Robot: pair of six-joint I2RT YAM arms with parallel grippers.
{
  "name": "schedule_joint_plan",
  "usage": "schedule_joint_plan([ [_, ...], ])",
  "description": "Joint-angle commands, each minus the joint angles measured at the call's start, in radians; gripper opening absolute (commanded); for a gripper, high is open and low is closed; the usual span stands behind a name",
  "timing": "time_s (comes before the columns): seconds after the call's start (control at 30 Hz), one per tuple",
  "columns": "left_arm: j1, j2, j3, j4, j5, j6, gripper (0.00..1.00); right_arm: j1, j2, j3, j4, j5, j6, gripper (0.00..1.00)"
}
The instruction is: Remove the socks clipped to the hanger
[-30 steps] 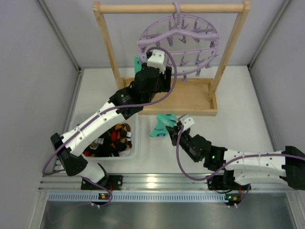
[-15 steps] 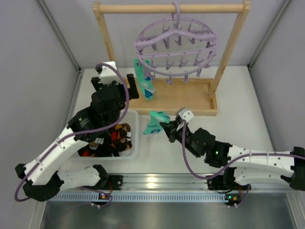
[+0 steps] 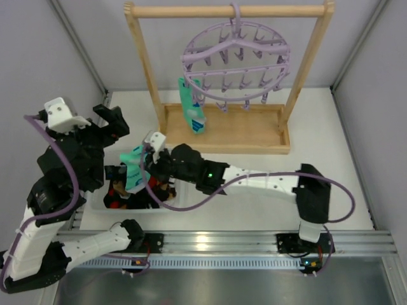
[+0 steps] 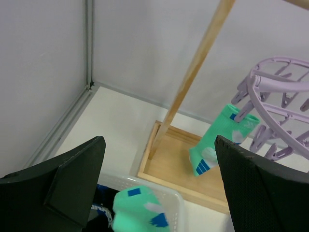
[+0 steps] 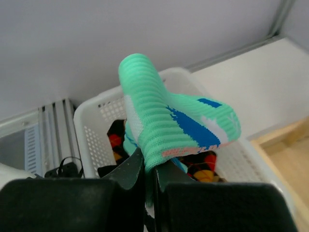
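The lavender hanger (image 3: 235, 57) hangs by its hook from the wooden rail. One teal-mint sock (image 3: 191, 109) is still clipped to its left rim, and it also shows in the left wrist view as the sock (image 4: 219, 140) beside the hanger (image 4: 282, 92). My right gripper (image 3: 145, 164) is shut on a second teal-mint sock (image 3: 133, 167) and holds it over the white basket (image 3: 180, 202). In the right wrist view that sock (image 5: 169, 121) sticks up from the gripper (image 5: 152, 179). My left gripper (image 3: 105, 127) is open and empty, off to the left of the rack, its gripper (image 4: 159, 193) spread wide.
The basket (image 5: 91, 125) holds argyle socks (image 5: 205, 170) and dark ones. The wooden rack's base tray (image 3: 241, 133) and left post (image 3: 145, 60) stand behind the basket. Grey walls close in on the left and right, and a metal rail runs along the near edge.
My left arm has drawn back from the hanger to the far left and its jaws have opened wide. My right arm has carried the teal sock leftwards to above the basket.
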Motion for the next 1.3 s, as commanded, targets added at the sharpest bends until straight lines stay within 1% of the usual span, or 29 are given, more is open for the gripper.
schedule_joint_plan([
  [0.0, 0.002, -0.034, 0.013, -0.032, -0.058, 0.026, 0.99, 0.003, 0.197, 0.152, -0.125, -0.126, 0.036, 0.00],
  [0.03, 0.002, -0.038, 0.009, -0.031, -0.055, 0.026, 0.99, 0.003, 0.294, 0.189, -0.166, -0.113, 0.039, 0.00],
  [0.07, 0.002, -0.039, 0.006, -0.031, -0.052, 0.026, 0.99, 0.003, 0.340, 0.231, -0.194, -0.109, 0.047, 0.00],
  [0.1, 0.002, -0.041, -0.003, -0.032, -0.051, 0.027, 0.99, -0.006, 0.385, 0.312, -0.228, -0.106, 0.051, 0.00],
  [0.13, 0.002, -0.041, -0.006, -0.032, -0.052, 0.026, 0.99, -0.011, 0.425, 0.344, -0.242, -0.096, 0.057, 0.00],
  [0.17, 0.002, -0.044, -0.017, -0.035, -0.052, 0.021, 0.98, -0.018, 0.486, 0.381, -0.298, -0.092, 0.082, 0.00],
  [0.3, 0.002, -0.083, -0.061, -0.046, -0.019, -0.003, 0.98, -0.057, 0.532, 0.349, -0.305, -0.089, 0.151, 0.00],
  [0.43, 0.002, -0.125, -0.112, -0.045, 0.009, -0.029, 0.99, -0.063, 0.509, 0.310, -0.294, -0.089, 0.149, 0.07],
  [0.5, 0.002, -0.131, -0.133, -0.046, 0.031, -0.039, 0.99, -0.063, 0.473, 0.288, -0.282, -0.089, 0.143, 0.13],
  [0.53, 0.002, -0.128, -0.135, -0.061, 0.034, -0.048, 0.99, -0.063, 0.457, 0.279, -0.280, -0.093, 0.140, 0.21],
  [0.6, 0.002, -0.123, -0.142, -0.072, 0.041, -0.057, 0.99, -0.063, 0.401, 0.248, -0.268, -0.096, 0.139, 0.29],
  [0.63, 0.002, -0.123, -0.145, -0.072, 0.044, -0.057, 0.98, -0.063, 0.381, 0.237, -0.257, -0.104, 0.137, 0.37],
  [0.67, 0.002, -0.125, -0.149, -0.072, 0.046, -0.060, 0.99, -0.061, 0.340, 0.227, -0.254, -0.110, 0.136, 0.44],
  [0.7, 0.002, -0.123, -0.155, -0.072, 0.055, -0.060, 0.99, -0.063, 0.316, 0.208, -0.253, -0.116, 0.136, 0.48],
  [0.73, 0.002, -0.130, -0.158, -0.075, 0.063, -0.063, 0.98, -0.063, 0.272, 0.196, -0.253, -0.127, 0.136, 0.56],
  [0.83, 0.002, -0.146, -0.175, -0.072, 0.107, -0.071, 0.99, -0.063, 0.174, 0.139, -0.208, -0.132, 0.136, 0.73],
  [0.9, 0.002, -0.154, -0.194, -0.071, 0.139, -0.075, 0.99, -0.067, 0.122, 0.095, -0.201, -0.133, 0.136, 0.74],
  [0.93, 0.002, -0.163, -0.202, -0.071, 0.184, -0.082, 0.99, -0.071, 0.067, 0.075, -0.196, -0.130, 0.134, 0.77],
  [1.0, 0.002, -0.169, -0.225, -0.069, 0.231, -0.085, 0.99, -0.078, 0.007, 0.001, -0.178, -0.118, 0.131, 0.80],
  [1.03, 0.004, -0.177, -0.233, -0.069, 0.277, -0.086, 0.99, -0.084, -0.056, -0.028, -0.168, -0.106, 0.134, 0.82],
  [1.07, 0.002, -0.182, -0.250, -0.071, 0.294, -0.086, 0.98, -0.090, -0.087, -0.090, -0.152, -0.101, 0.139, 0.84],
  [1.13, 0.002, -0.195, -0.267, -0.071, 0.311, -0.085, 0.98, -0.118, -0.148, -0.158, -0.135, -0.089, 0.143, 0.88],
  [1.2, 0.002, -0.211, -0.296, -0.069, 0.346, -0.085, 0.99, -0.155, -0.230, -0.255, -0.119, -0.028, 0.140, 0.90],
  [1.27, 0.002, -0.240, -0.331, -0.069, 0.395, -0.079, 0.98, -0.193, -0.287, -0.340, -0.104, -0.020, 0.148, 0.91],
])
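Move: The right hand, high up with the teal sock already pinched, has the middle of the white bin some 10 cm to its left, about 2 cm back and 24 cm below. The last hanging sock is roughly 18 cm ahead of it, 12 cm to its right and about 2 cm lower. From the open left hand that hanging sock lies some 18 cm ahead, 21 cm right and 20 cm down; the hanger's ring is about 23 cm ahead, 32 cm right and 5 cm lower. Down and to the left, the right hand plunges about 22 cm to the white bin, fingers tipping some 20 degrees downward, then opens wide and lets go of the teal sock. It climbs about 16 cm, backing off to the right past its starting side. The left hand, still open, edges left, then sinks and comes back right, turning clockwise towards the hanging sock. ##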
